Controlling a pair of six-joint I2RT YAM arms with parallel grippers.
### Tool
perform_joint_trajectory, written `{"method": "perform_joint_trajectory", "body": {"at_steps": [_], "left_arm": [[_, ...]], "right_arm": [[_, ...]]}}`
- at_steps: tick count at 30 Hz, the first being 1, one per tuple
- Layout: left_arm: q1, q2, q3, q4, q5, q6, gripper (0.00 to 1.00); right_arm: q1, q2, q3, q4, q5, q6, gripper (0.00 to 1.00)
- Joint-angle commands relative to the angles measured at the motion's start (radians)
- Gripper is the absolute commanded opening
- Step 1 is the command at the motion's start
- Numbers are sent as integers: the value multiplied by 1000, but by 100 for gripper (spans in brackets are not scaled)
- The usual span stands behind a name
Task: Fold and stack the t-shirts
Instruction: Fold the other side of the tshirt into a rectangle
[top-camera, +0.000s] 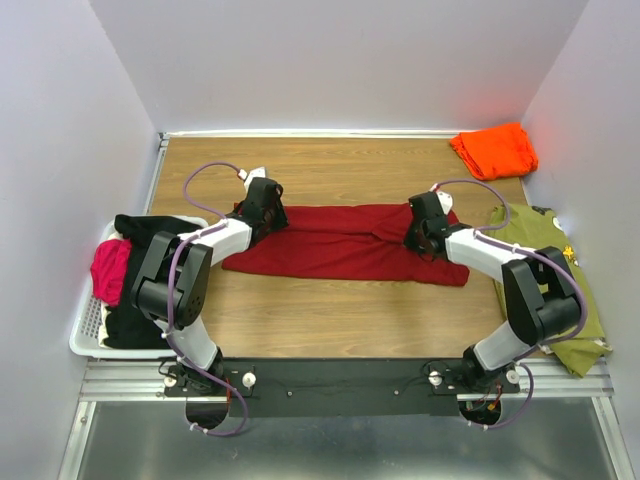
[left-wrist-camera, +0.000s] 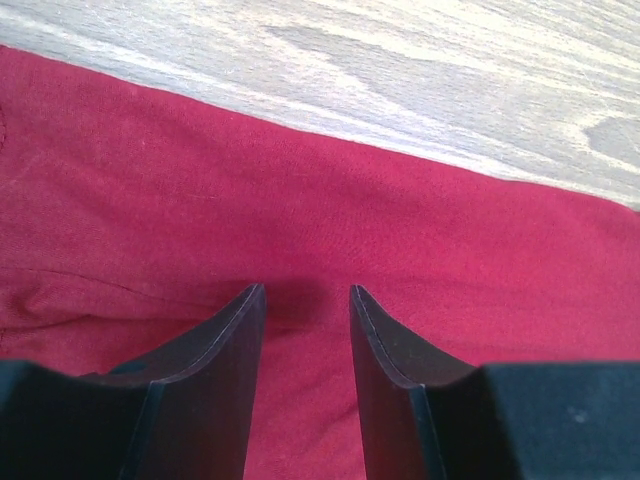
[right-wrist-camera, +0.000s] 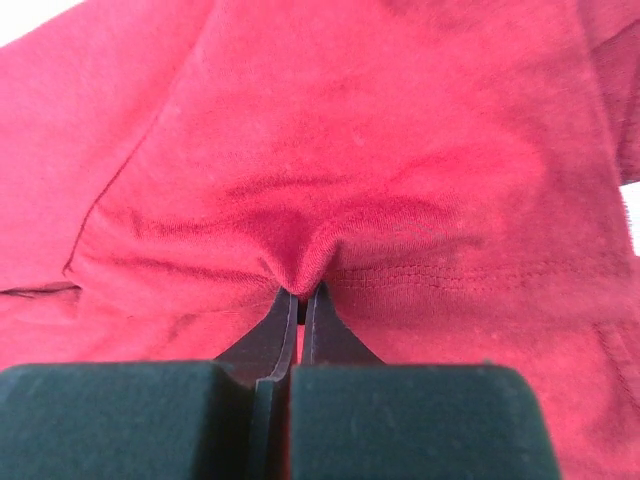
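Note:
A dark red t-shirt (top-camera: 345, 245) lies stretched left to right across the middle of the wooden table (top-camera: 330, 170). My left gripper (top-camera: 268, 215) rests on the shirt's left end. In the left wrist view it (left-wrist-camera: 306, 292) stands open, with flat red cloth (left-wrist-camera: 300, 200) between the fingers. My right gripper (top-camera: 425, 235) is at the shirt's right end. In the right wrist view it (right-wrist-camera: 300, 292) is shut on a puckered pinch of the red fabric (right-wrist-camera: 380, 130), near a stitched hem. A bright orange t-shirt (top-camera: 493, 150) lies folded at the back right corner.
An olive green garment (top-camera: 540, 240) is spread along the right edge, under my right arm. A white basket (top-camera: 85, 345) at the left edge holds black cloth (top-camera: 150, 230) and pink cloth (top-camera: 110, 270). White walls close in the table on three sides.

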Motion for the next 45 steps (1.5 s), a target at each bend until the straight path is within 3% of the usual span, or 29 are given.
{"method": "perform_joint_trajectory", "body": {"at_steps": [1,16,28,37,45], "left_arm": [[-9,10,26,10,15,16,47],[-88,22,64,25,24,50,46],[-118,42,79,25,24,59,45],[-124,56,84,25,24,67,45],[-126,68,81,25,19,70,45]], "right_arm": [[7,-56,41,-69,73,1,1],[7,-33,133,-119,137,-40,1],[7,249,447,-119,268,-165,31],[5,429,626,-119,301,-226,33],[5,400,620,-116,283,-244,33]]}}
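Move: My right hand has a layer of the red t-shirt pinched near the middle of the folded strip; the far edge I take it to lies about 10 cm straight ahead. The shirt's collar tag sits some 9 cm to the right and 1 cm ahead, and the folded orange shirt is about 24 cm ahead and 19 cm right. For my empty left hand that same spot on the edge is roughly 27 cm right, 6 cm ahead and 4 cm below. I lift the pinched red layer about 5 cm with my right hand, then swing it forward to the far edge, some 14 cm in all, spreading my fingers part way as I go and rolling the hand so its left side dips. Meanwhile my left hand, fingers still half open, glides about 5 cm right above the shirt. ##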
